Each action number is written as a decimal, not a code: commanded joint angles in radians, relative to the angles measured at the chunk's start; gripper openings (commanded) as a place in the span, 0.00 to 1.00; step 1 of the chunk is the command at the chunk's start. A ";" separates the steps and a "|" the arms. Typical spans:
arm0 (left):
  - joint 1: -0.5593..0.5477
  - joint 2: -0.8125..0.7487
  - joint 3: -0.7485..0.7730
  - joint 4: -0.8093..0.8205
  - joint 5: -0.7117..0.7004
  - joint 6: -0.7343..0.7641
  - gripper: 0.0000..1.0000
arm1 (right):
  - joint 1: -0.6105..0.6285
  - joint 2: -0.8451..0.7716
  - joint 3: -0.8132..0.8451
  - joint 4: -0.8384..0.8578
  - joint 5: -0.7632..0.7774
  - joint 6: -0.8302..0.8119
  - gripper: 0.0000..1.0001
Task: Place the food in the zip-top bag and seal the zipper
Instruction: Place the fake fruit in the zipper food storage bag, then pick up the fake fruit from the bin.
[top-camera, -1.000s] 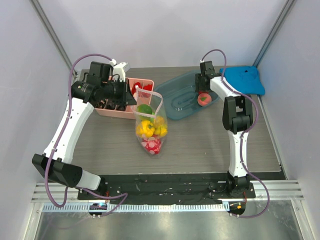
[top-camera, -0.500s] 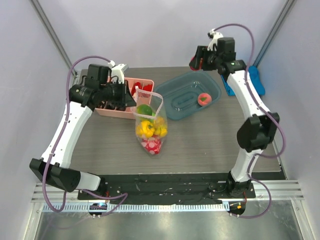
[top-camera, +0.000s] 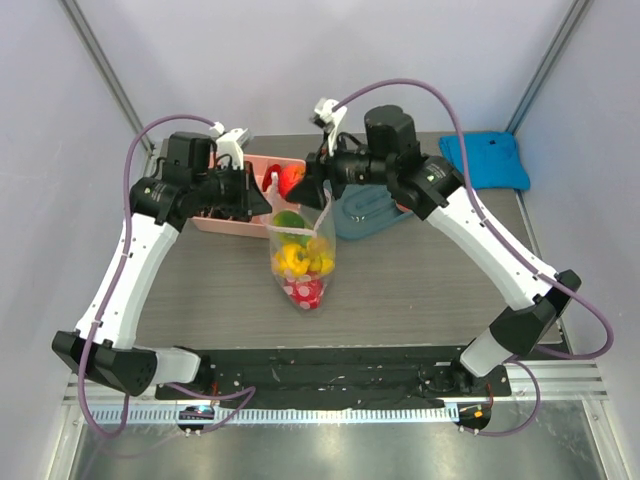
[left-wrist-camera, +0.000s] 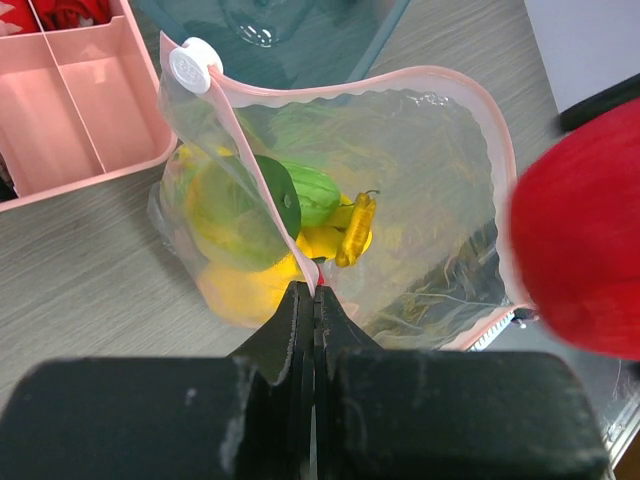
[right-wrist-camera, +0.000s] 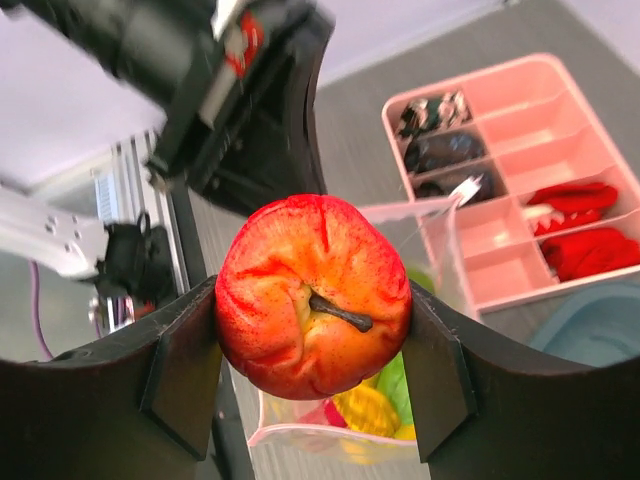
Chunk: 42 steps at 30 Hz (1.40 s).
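The clear zip-top bag (top-camera: 300, 255) stands on the table with its mouth open upward. It holds several toy foods: a yellow pepper (top-camera: 291, 257), a green piece (top-camera: 290, 220) and a pink dragon fruit (top-camera: 303, 291). My left gripper (top-camera: 266, 204) is shut on the bag's pink zipper strip (left-wrist-camera: 232, 120), pinching it at the fingertips (left-wrist-camera: 313, 292). The white slider (left-wrist-camera: 193, 65) sits at the strip's far end. My right gripper (top-camera: 296, 184) is shut on a red-orange peach (right-wrist-camera: 313, 297) and holds it just above the bag's mouth; the peach also shows in the left wrist view (left-wrist-camera: 580, 255).
A pink divided box (top-camera: 232, 223) with red and dark items lies behind the bag at left. A teal tray (top-camera: 362, 212) lies behind it at right, under the right arm. A blue cloth (top-camera: 490, 160) lies at the back right corner.
My right arm lifted the peach out of the teal tray and swung it left to just above the bag's mouth. The left gripper and the bag stayed put.
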 joint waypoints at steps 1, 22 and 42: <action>0.001 -0.046 0.002 0.065 0.023 -0.017 0.00 | 0.018 -0.028 -0.045 -0.064 0.042 -0.105 0.47; -0.007 -0.015 0.033 0.050 0.011 0.004 0.00 | -0.448 0.109 0.044 -0.298 0.005 -0.221 1.00; -0.007 0.037 0.048 0.018 -0.012 0.077 0.00 | -0.491 0.577 0.088 -0.290 0.521 -0.497 0.98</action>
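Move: The zip-top bag's open mouth lies about 8 cm below the right hand, nearly straight under it and 1 cm to the right. The green fruit inside is some 18 cm down and 1 cm ahead. The peach left in the blue tray is about 19 cm ahead, 29 cm right and 35 cm below. From the left hand, already pinching the rim, the mouth's middle is some 7 cm right, 1 cm ahead and about level. The red fruit, already held, is lowered about 5 cm towards the bag's mouth and let go as the right fingers open wide. The empty right hand then rises clear and swings forward and right, then plunges towards the peach, its wrist turning some 60 degrees so the fingers tip downward and clockwise. The left hand keeps its pinch on the rim, nearly still. ##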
